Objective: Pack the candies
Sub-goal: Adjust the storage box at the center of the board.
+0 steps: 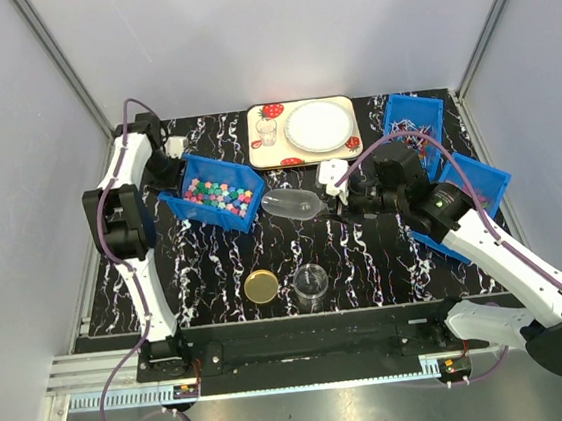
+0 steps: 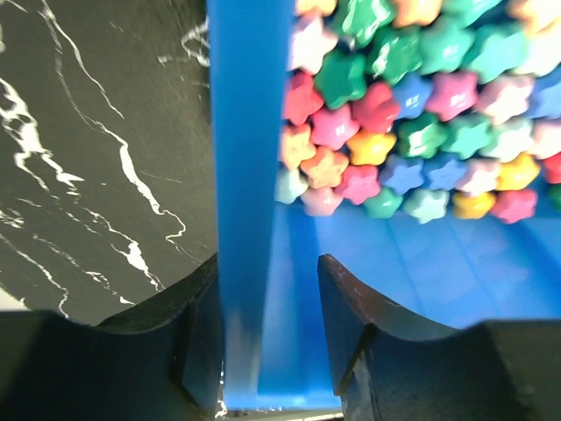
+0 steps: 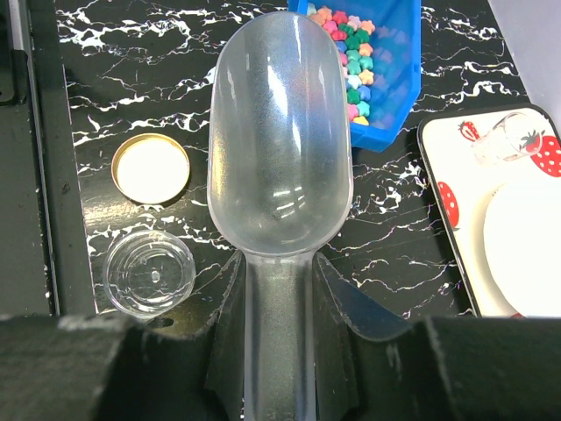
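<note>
The candies (image 1: pixel 217 192) are star-shaped sweets in mixed bright colours, piled in a blue bin (image 1: pixel 185 208) at the left. My left gripper (image 1: pixel 171 170) sits at the bin's near-left corner. In the left wrist view its fingers (image 2: pixel 202 298) straddle the bin's wall (image 2: pixel 250 175), one inside and one outside, with the candies (image 2: pixel 412 114) just beyond. My right gripper (image 3: pixel 278 263) is shut on the handle of a clear plastic scoop (image 3: pixel 279 149), which is empty. The scoop (image 1: pixel 296 205) hovers mid-table, its bowl pointing toward the bin (image 3: pixel 399 79) and its candies (image 3: pixel 355 53).
A clear round jar (image 1: pixel 311 283) and a gold lid (image 1: pixel 262 286) lie near the front edge. A strawberry-print tray (image 1: pixel 257 153) at the back holds a white plate and a small glass. Two more blue bins (image 1: pixel 414 121) (image 1: pixel 479 185) stand at the right, behind the right arm.
</note>
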Tool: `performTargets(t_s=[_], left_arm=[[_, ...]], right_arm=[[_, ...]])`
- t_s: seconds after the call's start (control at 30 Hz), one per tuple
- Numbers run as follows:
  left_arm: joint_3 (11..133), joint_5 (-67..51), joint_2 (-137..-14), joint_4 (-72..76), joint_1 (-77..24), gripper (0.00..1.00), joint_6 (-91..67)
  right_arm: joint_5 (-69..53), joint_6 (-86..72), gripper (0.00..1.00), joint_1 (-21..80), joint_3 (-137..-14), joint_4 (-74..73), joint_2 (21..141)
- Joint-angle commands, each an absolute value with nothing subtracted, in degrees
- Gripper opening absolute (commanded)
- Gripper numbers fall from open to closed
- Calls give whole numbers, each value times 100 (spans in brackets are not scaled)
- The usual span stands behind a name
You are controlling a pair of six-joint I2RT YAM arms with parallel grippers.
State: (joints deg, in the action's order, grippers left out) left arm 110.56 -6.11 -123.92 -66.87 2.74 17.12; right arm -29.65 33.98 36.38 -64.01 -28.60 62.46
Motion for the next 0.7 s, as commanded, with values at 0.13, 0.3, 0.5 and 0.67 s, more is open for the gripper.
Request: performTargets(t_s=[0.13,0.3,0.5,0.67], left_arm=[[11566,-958,-12682,-7022,554,41,2012],[11558,-1028,-12762,-7031,571,34,2048],[11549,-1020,-12920,-7022,571,30,2065],[11505,-897,-13017,-7031,563,20,2074]], right_arm=[[-3111,3358,0,3674,-6486,-2725,6170],[-3129,3340,0,3674,-6513,-2742,6223],[-3155,3340,0,3683,-6565,-2786,6275],[-3182,3340,0,3683,-6609,-2821,6302]])
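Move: The left hand is at the storage box's rim near its far left corner, with the rim between its open fingers; the box's middle lies about 9 cm to its right, 8 cm back and 4 cm below. The strawberry tray's middle is some 34 cm right and 4 cm ahead, 7 cm below; the gold lid is 20 cm right, 32 cm back. From the right hand, which holds the scoop, the box is about 27 cm left, 9 cm ahead and 20 cm below. The left hand sinks about 3 cm over the storage box's rim, easing 1 cm left and closing its fingers around it. ##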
